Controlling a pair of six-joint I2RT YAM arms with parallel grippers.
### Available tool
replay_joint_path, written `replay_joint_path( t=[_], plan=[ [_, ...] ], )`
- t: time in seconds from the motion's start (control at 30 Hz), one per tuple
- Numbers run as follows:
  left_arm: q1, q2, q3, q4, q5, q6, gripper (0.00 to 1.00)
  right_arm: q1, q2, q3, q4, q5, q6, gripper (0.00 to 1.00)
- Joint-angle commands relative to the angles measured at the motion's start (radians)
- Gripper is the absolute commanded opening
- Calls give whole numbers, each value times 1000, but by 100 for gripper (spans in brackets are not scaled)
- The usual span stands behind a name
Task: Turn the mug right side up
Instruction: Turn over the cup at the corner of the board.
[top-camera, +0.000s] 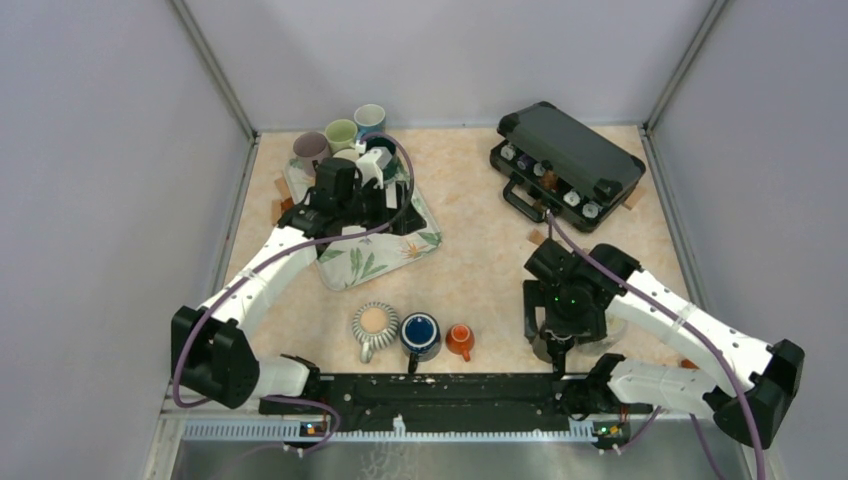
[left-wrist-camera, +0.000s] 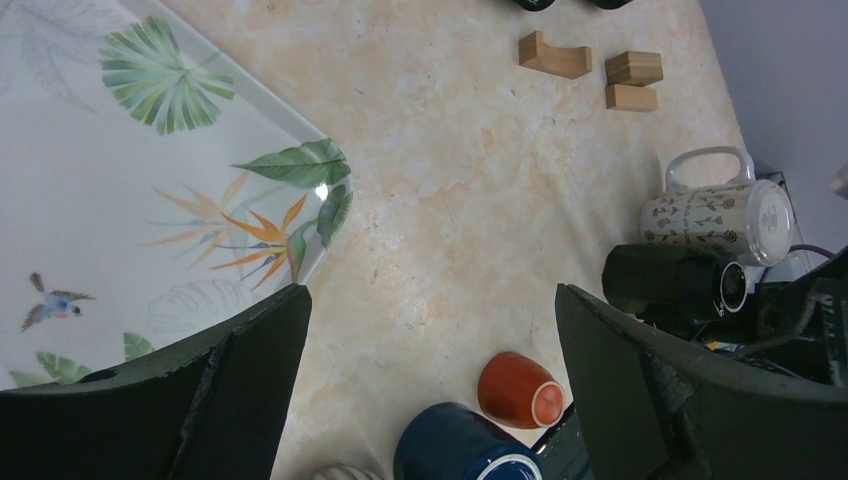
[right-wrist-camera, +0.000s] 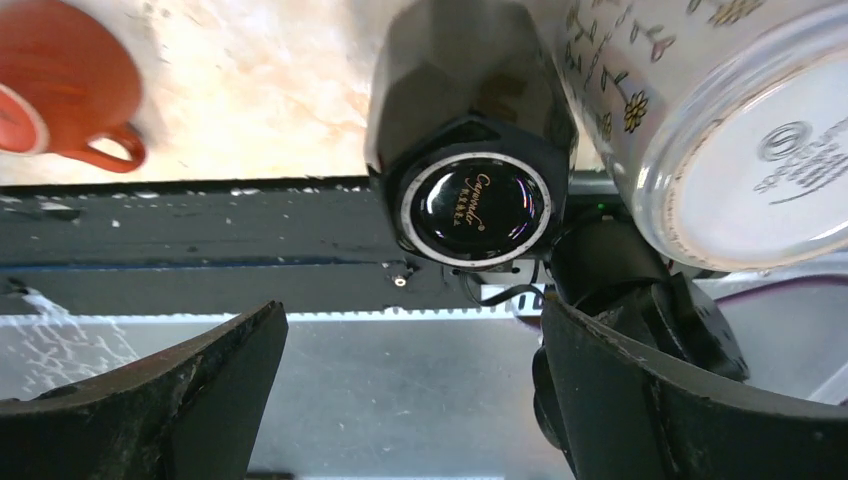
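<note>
Several mugs stand upside down near the front edge: a striped mug (top-camera: 373, 325), a navy mug (top-camera: 420, 334) (left-wrist-camera: 465, 445), a small orange cup (top-camera: 460, 340) (left-wrist-camera: 518, 390) (right-wrist-camera: 60, 85), a black mug (left-wrist-camera: 675, 282) (right-wrist-camera: 470, 200) and a floral mug (left-wrist-camera: 715, 215) (right-wrist-camera: 750, 160). My right gripper (top-camera: 557, 358) (right-wrist-camera: 415, 395) is open and empty, just above the black mug, its tips over the table. The floral mug stands beside the black one. My left gripper (top-camera: 393, 212) (left-wrist-camera: 430, 390) is open and empty, high over the tray's (left-wrist-camera: 120, 230) corner.
Several upright mugs (top-camera: 340, 133) stand at the back of the leaf-patterned tray (top-camera: 375, 262). A black case (top-camera: 570, 158) lies open at the back right. Small wooden blocks (left-wrist-camera: 590, 68) lie on the table. The black rail (right-wrist-camera: 200, 240) runs along the near edge.
</note>
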Motion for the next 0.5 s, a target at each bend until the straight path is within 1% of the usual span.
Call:
replay_joint_path(
  t=[0.0,0.23,0.33,0.47],
  plan=[
    [1,-45,0,45,25,9,98,8,-33,-91,49,-68,39,99],
    [1,-49,-4,48,30,7,98,9,-65,-211,206,-68,92,99],
    [1,-49,-6,51,27,7,98,8,-67,-251,283,-27,103,99],
    [1,-49,-11,52,28,7,98,9,-33,-264,359,28,104,99]
  ],
)
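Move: The upside-down black mug is almost under the right hand: about 1 cm ahead, 2 cm to its right, its middle some 10 cm below. The flowered mug stands about 10 cm to the right of it and 3 cm farther out; the red cup lies about 19 cm to the hand's left, level with it and 12 cm below. From the left hand the black mug is some 23 cm back, 29 cm right and 17 cm below. Fingers wide open, the right hand sinks about 6 cm towards the black mug, easing slightly back, then forward. ##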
